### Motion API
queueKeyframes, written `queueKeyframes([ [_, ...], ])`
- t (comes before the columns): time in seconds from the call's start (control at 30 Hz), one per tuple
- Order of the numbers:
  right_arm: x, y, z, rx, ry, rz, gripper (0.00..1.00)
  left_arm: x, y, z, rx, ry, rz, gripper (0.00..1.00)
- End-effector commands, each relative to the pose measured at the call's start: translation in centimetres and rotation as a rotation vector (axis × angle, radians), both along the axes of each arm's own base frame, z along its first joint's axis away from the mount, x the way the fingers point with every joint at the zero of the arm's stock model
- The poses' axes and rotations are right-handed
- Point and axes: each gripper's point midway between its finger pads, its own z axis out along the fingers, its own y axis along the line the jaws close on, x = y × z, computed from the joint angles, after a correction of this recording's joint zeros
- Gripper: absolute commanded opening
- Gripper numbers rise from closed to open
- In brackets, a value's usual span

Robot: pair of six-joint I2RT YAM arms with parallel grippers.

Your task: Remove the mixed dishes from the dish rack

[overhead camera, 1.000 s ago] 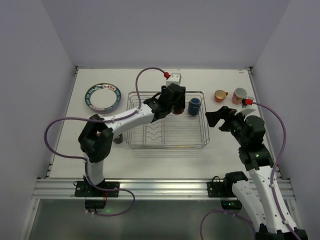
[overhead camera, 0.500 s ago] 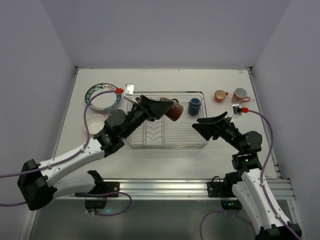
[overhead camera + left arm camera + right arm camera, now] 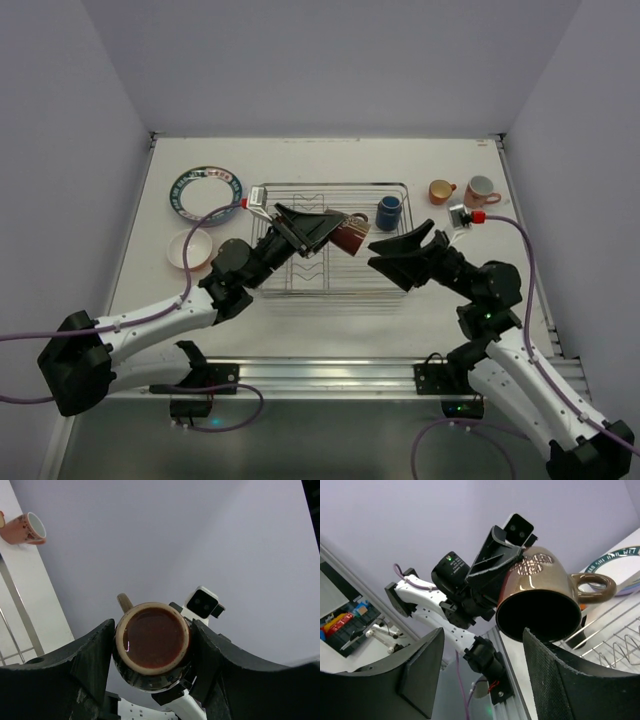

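Observation:
My left gripper (image 3: pixel 336 231) is shut on a maroon mug (image 3: pixel 349 236) and holds it on its side above the dish rack (image 3: pixel 300 285). In the left wrist view the mug (image 3: pixel 152 647) sits base-on between the two fingers (image 3: pixel 95 650). My right gripper (image 3: pixel 398 243) is open just right of the mug and faces its mouth. In the right wrist view the mug's dark opening (image 3: pixel 538 617) hangs just above the right finger (image 3: pixel 560 675), and nothing is between the jaws. A blue mug (image 3: pixel 388 212) stands in the rack's far right corner.
An orange mug (image 3: pixel 441 190) and a pink mug (image 3: pixel 481 189) stand on the table right of the rack. A dark-rimmed plate (image 3: pixel 205 193) and a bowl (image 3: pixel 189 249) lie to the rack's left. Side walls close in the table.
The left arm has pulled back and lifted the maroon mug out over the rack's middle. The right gripper has swung left up to the mug, and its jaws have narrowed.

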Motion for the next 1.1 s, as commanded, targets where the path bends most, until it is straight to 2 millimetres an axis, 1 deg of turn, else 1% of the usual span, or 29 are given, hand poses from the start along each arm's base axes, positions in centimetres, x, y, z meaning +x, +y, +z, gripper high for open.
queueKeyframes([
  [0.0,1.5,0.5,1.3,0.007,-0.026,-0.046,0.65,-1.5,1.1,5.6,-0.167,-0.093,-0.024,0.00],
  [0.07,1.4,1.3,1.7,0.005,-0.031,-0.020,0.62,-1.6,1.0,5.6,-0.167,-0.094,-0.027,0.00],
  [0.17,1.4,2.5,2.5,-0.010,-0.053,0.006,0.56,-1.4,1.0,5.3,-0.151,-0.087,-0.012,0.00],
  [0.2,1.2,3.0,3.1,-0.011,-0.062,0.019,0.51,-1.2,0.9,4.9,-0.135,-0.075,-0.008,0.00],
  [0.23,1.8,3.4,2.9,-0.027,-0.063,0.004,0.49,-1.3,1.0,5.0,-0.133,-0.079,-0.008,0.00],
  [0.27,1.8,3.6,3.1,-0.030,-0.068,0.002,0.46,-1.3,1.0,5.1,-0.132,-0.082,-0.006,0.00],
  [0.3,1.9,3.8,3.4,-0.029,-0.074,0.002,0.37,-1.4,1.1,5.0,-0.128,-0.078,-0.004,0.00],
  [0.37,2.4,4.1,3.4,-0.036,-0.084,-0.015,0.22,-1.3,1.2,4.8,-0.122,-0.068,0.006,0.00],
  [0.4,2.3,4.3,3.6,-0.030,-0.096,-0.013,0.12,-1.3,1.3,4.7,-0.118,-0.061,0.009,0.00],
  [0.43,2.5,4.4,3.7,-0.026,-0.104,-0.020,0.00,-1.3,1.3,4.6,-0.117,-0.060,0.009,0.00],
  [0.53,2.4,4.4,3.6,-0.006,-0.129,-0.018,0.00,-1.3,1.0,4.6,-0.096,-0.078,0.007,0.00],
  [0.57,2.4,4.3,3.6,0.000,-0.132,-0.025,0.00,-1.5,1.0,5.0,-0.095,-0.089,0.002,0.00],
  [0.6,2.3,4.1,3.3,0.007,-0.138,-0.030,0.00,-1.4,0.7,4.6,-0.074,-0.085,0.000,0.00],
  [0.63,2.2,4.0,3.3,0.012,-0.148,-0.036,0.00,-1.3,0.7,4.6,-0.064,-0.086,0.004,0.09],
  [0.67,2.1,3.8,3.3,0.020,-0.155,-0.042,0.00,-1.2,0.7,4.6,-0.048,-0.104,0.015,0.12],
  [0.73,1.9,3.3,3.4,0.027,-0.169,-0.063,0.00,-1.1,0.7,4.7,-0.027,-0.125,0.027,0.38],
  [0.77,1.8,3.1,3.5,0.027,-0.173,-0.071,0.00,-1.0,0.7,4.6,-0.017,-0.126,0.031,0.54],
  [0.8,1.8,2.9,3.5,0.020,-0.166,-0.081,0.00,-0.8,0.5,4.6,0.006,-0.122,0.036,0.95],
  [0.83,1.8,2.8,3.6,0.008,-0.178,-0.094,0.00,-0.5,0.4,4.5,0.042,-0.139,0.054,1.00],
  [0.87,1.8,2.6,3.9,0.005,-0.183,-0.103,0.00,0.0,0.4,4.4,0.076,-0.137,0.075,1.00],
  [0.93,2.1,2.2,3.6,-0.031,-0.168,-0.138,0.00,1.3,0.4,4.0,0.198,-0.145,0.134,1.00],
  [0.97,2.2,2.0,3.8,-0.040,-0.166,-0.155,0.00,2.6,1.0,2.5,0.286,-0.102,0.204,1.00],
  [1.0,2.4,1.6,3.0,-0.077,-0.135,-0.179,0.00,3.1,1.4,2.2,0.325,-0.092,0.237,1.00],
  [1.03,3.2,1.1,2.8,-0.101,-0.133,-0.239,0.00,4.3,2.4,2.6,0.366,-0.099,0.322,1.00],
  [1.07,3.6,0.8,2.0,-0.140,-0.098,-0.262,0.00,4.8,3.0,1.7,0.424,-0.084,0.358,1.00],
])
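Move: The brown mug, already held by the left hand, has its mouth towards the open right gripper. Its middle is about 5 cm ahead, 6 cm left and 2 cm above the right hand. From the left hand, the right gripper waits roughly 7 cm back and 9 cm right, at near the same height. Down in the rack, the blue mug is some 18 cm ahead, 3 cm right and 27 cm below the right hand. Right hand reaches about 5 cm left and forward, pinches the brown mug's rim; left opens, rising about 3 cm. ##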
